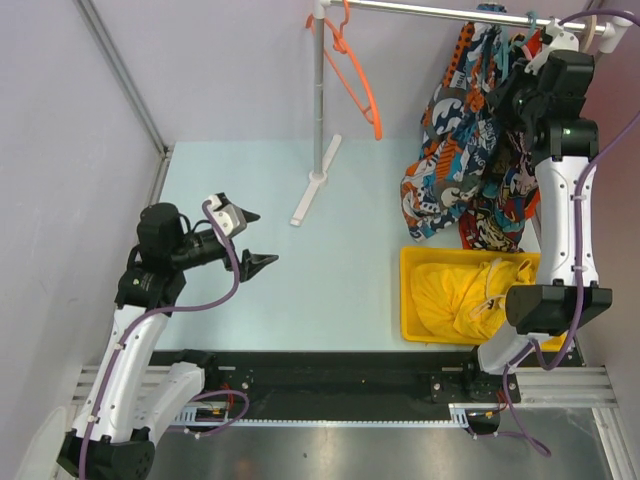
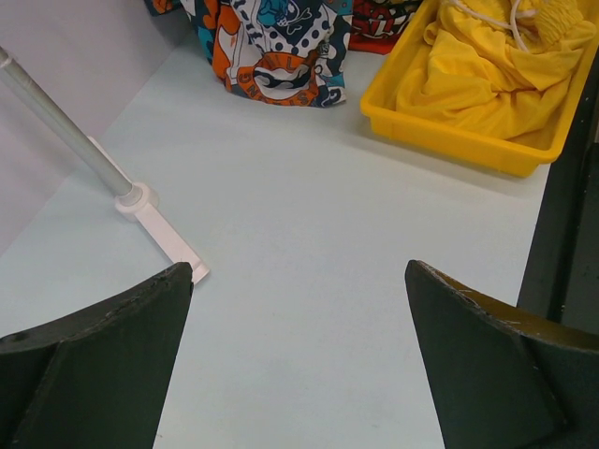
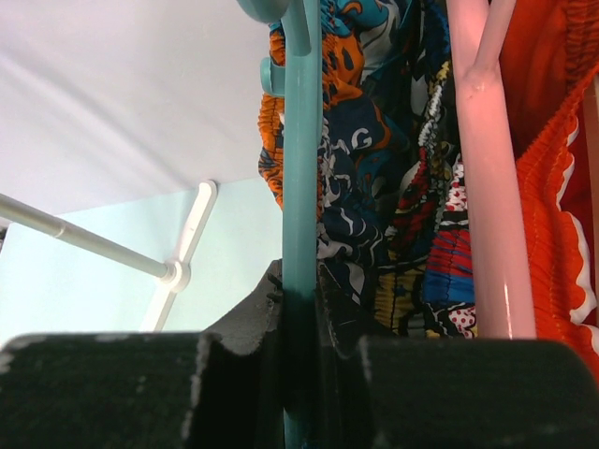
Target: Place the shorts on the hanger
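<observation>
The shorts (image 1: 455,140), in a navy, teal, orange and white print, hang from the rail at the back right, their lower end reaching the table. They also show in the left wrist view (image 2: 281,47) and the right wrist view (image 3: 365,140). The teal hanger (image 3: 301,168) runs upright beside them. My right gripper (image 3: 301,281) is shut on the hanger's thin bar, raised up by the rail (image 1: 515,90). My left gripper (image 1: 258,238) hovers over the table's left side, open and holding nothing (image 2: 299,271).
A yellow tray (image 1: 408,300) at the front right holds a plain yellow garment (image 1: 460,295). An orange hanger (image 1: 355,70) hangs on the rail by the stand's post (image 1: 320,100). A pink hanger (image 3: 487,187) and red comic-print shorts (image 1: 495,215) hang beside the shorts.
</observation>
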Motion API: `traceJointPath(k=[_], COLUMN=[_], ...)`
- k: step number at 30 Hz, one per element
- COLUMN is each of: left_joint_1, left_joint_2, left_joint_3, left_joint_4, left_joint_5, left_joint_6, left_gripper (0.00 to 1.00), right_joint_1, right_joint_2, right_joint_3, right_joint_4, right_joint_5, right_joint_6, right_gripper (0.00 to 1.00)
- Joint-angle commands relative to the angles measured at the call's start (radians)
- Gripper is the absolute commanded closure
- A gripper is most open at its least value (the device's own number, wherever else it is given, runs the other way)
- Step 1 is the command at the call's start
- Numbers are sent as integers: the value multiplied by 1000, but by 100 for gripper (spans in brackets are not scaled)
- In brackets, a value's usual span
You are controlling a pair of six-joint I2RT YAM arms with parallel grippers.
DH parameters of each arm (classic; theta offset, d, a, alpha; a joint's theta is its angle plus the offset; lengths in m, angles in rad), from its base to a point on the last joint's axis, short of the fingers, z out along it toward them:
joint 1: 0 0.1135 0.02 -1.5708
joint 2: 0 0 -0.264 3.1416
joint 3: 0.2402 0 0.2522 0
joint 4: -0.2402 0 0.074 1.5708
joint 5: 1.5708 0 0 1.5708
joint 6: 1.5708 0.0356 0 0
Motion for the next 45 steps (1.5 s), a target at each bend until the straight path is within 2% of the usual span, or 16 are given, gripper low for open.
traceJointPath(k=[1,3,5,6,8,9,11,17,21,23,29,33,38,45], left_joint_1=[3,4,3,4,4,3,4,4,4,6,9,12,12,12], left_joint_2=[-10,-7,-4,-5,-4,-4,1,22,74,125,187,173,128,35], left_joint_3=[-9,-9,-6,-6,-5,0,3,18,75,112,193,161,100,-29], left_joint_4=[-14,-15,-18,-20,-20,-18,-28,-23,-58,-127,-218,-219,-242,-241], left_joint_5=[-7,-13,-15,-16,-25,-34,-53,-100,-186,-194,-344,-392,-459,-597], left_joint_6=[21,19,16,16,-5,-11,-34,-175,-257,-266,-329,-338,-309,-246], left_gripper=[0,0,0,0,0,0,0,0,0,0,0,0,0,0], right_joint_1=[-8,-8,-8,-8,-8,-8,-8,-6,4,17,99,149,202,204], right_joint_2=[-3,-3,-1,-3,-10,-16,-42,-156,-231,-278,-452,-594,-713,-777], right_joint_3=[6,6,6,5,5,6,3,-12,-41,-66,-256,-517,-710,-923], right_joint_4=[55,56,59,64,66,66,66,62,58,44,32,-2,-141,-212], right_joint_5=[-10,-18,-18,-21,-19,-19,-28,-39,-44,-50,-195,-289,-354,-343], right_joint_6=[7,5,-1,-3,-9,-10,-7,-19,-52,-88,-206,-294,-421,-590], right_gripper=[100,99,92,75,55,42,37,12,4,1,0,0,0,0])
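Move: The right hand still grips the teal hanger's near shoulder, with its hook already at the rail, roughly 7 cm ahead of this hand and 8 cm above. The shorts hang about 17 cm below the hand and 4 cm left; the pink hanger is level with it, some 5 cm to its right. The yellow tray lies about 29 cm back and 40 cm lower. From the left hand, the shorts are around 33 cm right, 22 cm ahead and slightly lower. The right hand stays by the rail while its fingers open wide and let go of the teal hanger, then draws back about 22 cm, first rising some 8 cm with the fingers tipping up, then swinging about 10 cm left and sinking to 13 cm below its start, towards the yellow tray, as the wrist turns counter-clockwise. Meanwhile the open, empty left hand sinks about 8 cm and drifts 6 cm left, with a smaller net shift forward, turning its fingers counter-clockwise and down towards the bare table. ##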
